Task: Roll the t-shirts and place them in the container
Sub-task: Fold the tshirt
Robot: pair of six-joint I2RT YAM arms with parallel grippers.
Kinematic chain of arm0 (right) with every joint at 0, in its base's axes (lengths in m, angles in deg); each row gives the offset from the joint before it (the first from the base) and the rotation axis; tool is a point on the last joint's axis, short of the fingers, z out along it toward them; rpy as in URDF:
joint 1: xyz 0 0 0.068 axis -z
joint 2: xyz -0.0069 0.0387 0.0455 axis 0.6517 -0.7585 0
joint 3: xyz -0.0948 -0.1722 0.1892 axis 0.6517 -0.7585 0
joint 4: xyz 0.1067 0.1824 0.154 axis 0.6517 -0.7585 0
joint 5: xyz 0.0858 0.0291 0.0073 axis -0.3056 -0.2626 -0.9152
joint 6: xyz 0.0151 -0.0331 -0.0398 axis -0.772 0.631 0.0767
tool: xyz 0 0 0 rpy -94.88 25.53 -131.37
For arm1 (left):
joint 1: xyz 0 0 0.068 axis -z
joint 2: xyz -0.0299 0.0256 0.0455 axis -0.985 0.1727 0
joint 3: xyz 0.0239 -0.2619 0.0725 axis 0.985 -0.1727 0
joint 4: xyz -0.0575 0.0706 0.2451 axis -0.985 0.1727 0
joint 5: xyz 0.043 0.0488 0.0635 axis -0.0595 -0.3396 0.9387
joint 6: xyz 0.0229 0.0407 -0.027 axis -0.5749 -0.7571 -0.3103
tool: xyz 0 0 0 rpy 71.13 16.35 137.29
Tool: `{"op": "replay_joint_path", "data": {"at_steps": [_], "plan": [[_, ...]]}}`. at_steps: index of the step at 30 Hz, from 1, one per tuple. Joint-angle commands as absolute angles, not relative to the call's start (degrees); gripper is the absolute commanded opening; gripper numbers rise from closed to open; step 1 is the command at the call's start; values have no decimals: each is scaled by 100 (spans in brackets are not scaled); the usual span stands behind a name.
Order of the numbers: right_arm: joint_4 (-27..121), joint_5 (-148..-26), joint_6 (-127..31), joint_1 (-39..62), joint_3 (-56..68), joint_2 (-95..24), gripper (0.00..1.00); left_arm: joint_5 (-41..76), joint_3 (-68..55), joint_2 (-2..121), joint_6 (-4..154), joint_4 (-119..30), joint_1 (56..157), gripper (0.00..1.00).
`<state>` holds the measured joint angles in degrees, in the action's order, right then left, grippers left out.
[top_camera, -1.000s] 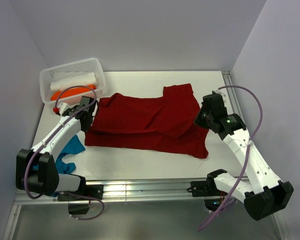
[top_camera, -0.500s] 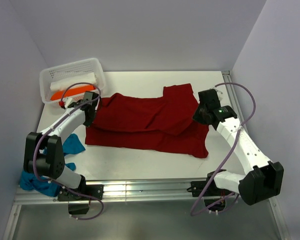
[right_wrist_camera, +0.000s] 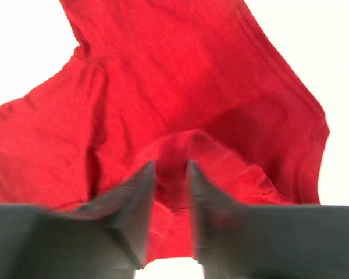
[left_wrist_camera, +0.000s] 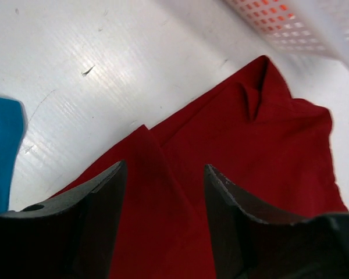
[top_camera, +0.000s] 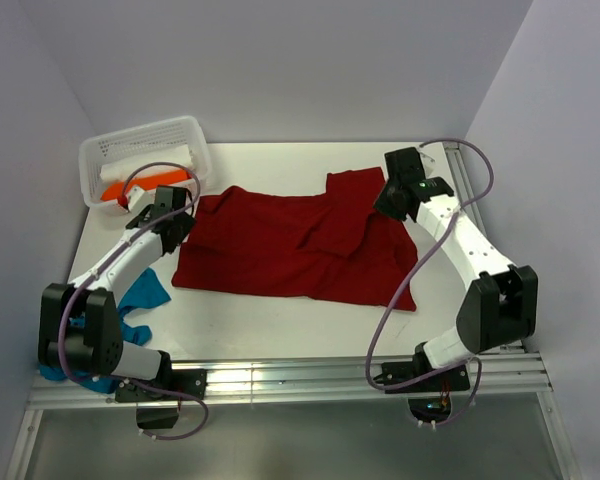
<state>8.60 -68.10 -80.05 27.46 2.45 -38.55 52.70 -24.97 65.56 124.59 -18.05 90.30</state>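
The dark red t-shirt (top_camera: 290, 245) lies spread across the middle of the table, with folds near its right side. My left gripper (top_camera: 183, 222) is at the shirt's far left corner; in the left wrist view it (left_wrist_camera: 164, 165) is open, its jaws wide apart over the red cloth (left_wrist_camera: 250, 145). My right gripper (top_camera: 384, 205) is at the shirt's far right part; in the right wrist view it (right_wrist_camera: 171, 164) is shut on a raised fold of the red cloth (right_wrist_camera: 180, 70). The teal blue t-shirt (top_camera: 138, 297) lies crumpled at the near left, under the left arm.
A white perforated basket (top_camera: 192, 135) stands at the far left corner, holding a white roll and something orange. Its wall shows in the left wrist view (left_wrist_camera: 314, 29). A metal rail (top_camera: 460, 180) runs along the table's right edge. Grey walls close in on both sides.
Both grippers have moved toward the far side of the table. The right gripper pulled the shirt's right part back with it, and the folded layer along the near edge has flattened out.
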Motion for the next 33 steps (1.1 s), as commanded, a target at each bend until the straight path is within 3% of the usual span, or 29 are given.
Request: {"op": "replay_joint_path", "data": {"at_steps": [1, 2, 4, 14, 18, 24, 33], "plan": [[1132, -6724, -8005, 2792, 708, -4122, 46, 5193, -2542, 6107, 12161, -2045, 8990, 60], [1071, -6698, -7996, 2792, 935, -4210, 66, 5210, -2543, 5967, 12152, -2009, 8990, 60], [659, -6531, -8022, 2819, 1190, -4491, 78, 5254, -2569, 5817, 12117, -1921, 8990, 60], [466, -7032, -8320, 2836, -1110, -2482, 75, 4825, -3368, 5113, 12003, -1754, 8894, 61], [-579, -6723, -9399, 2828, -1550, -1971, 75, 4613, -3649, 5122, 12134, -1745, 8779, 59], [-635, -7032, -10358, 2635, -2410, -837, 75, 4674, -3923, 4928, 12327, -1710, 8779, 59], [164, -7348, -10860, 2634, -3641, -923, 74, 4815, -3729, 5025, 12451, -1262, 8779, 58]]}}
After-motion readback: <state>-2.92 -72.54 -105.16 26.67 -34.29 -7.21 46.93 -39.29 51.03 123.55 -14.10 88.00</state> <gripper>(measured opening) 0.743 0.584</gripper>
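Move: Below the left gripper by 10 cm, the red t-shirt's near-left corner lies about 9 cm back and 5 cm to the left. The basket stands some 24 cm ahead and 19 cm left, the blue t-shirt 20 cm back and 18 cm left. For the right gripper, the near-right corner is about 16 cm back, 6 cm right and 16 cm below; the folded-in flap lies 6 cm ahead and 9 cm left. Open the right gripper wide over the folded-in part as it reaches about 3 cm forward, then sweep it back and down to the t-shirt's near-right corner, ending some 19 cm back and 10 cm lower, tipping the fingers down and turning clockwise. Lift the open left gripper 4 cm, draw it back about 8 cm and sink towards the near-left corner. ##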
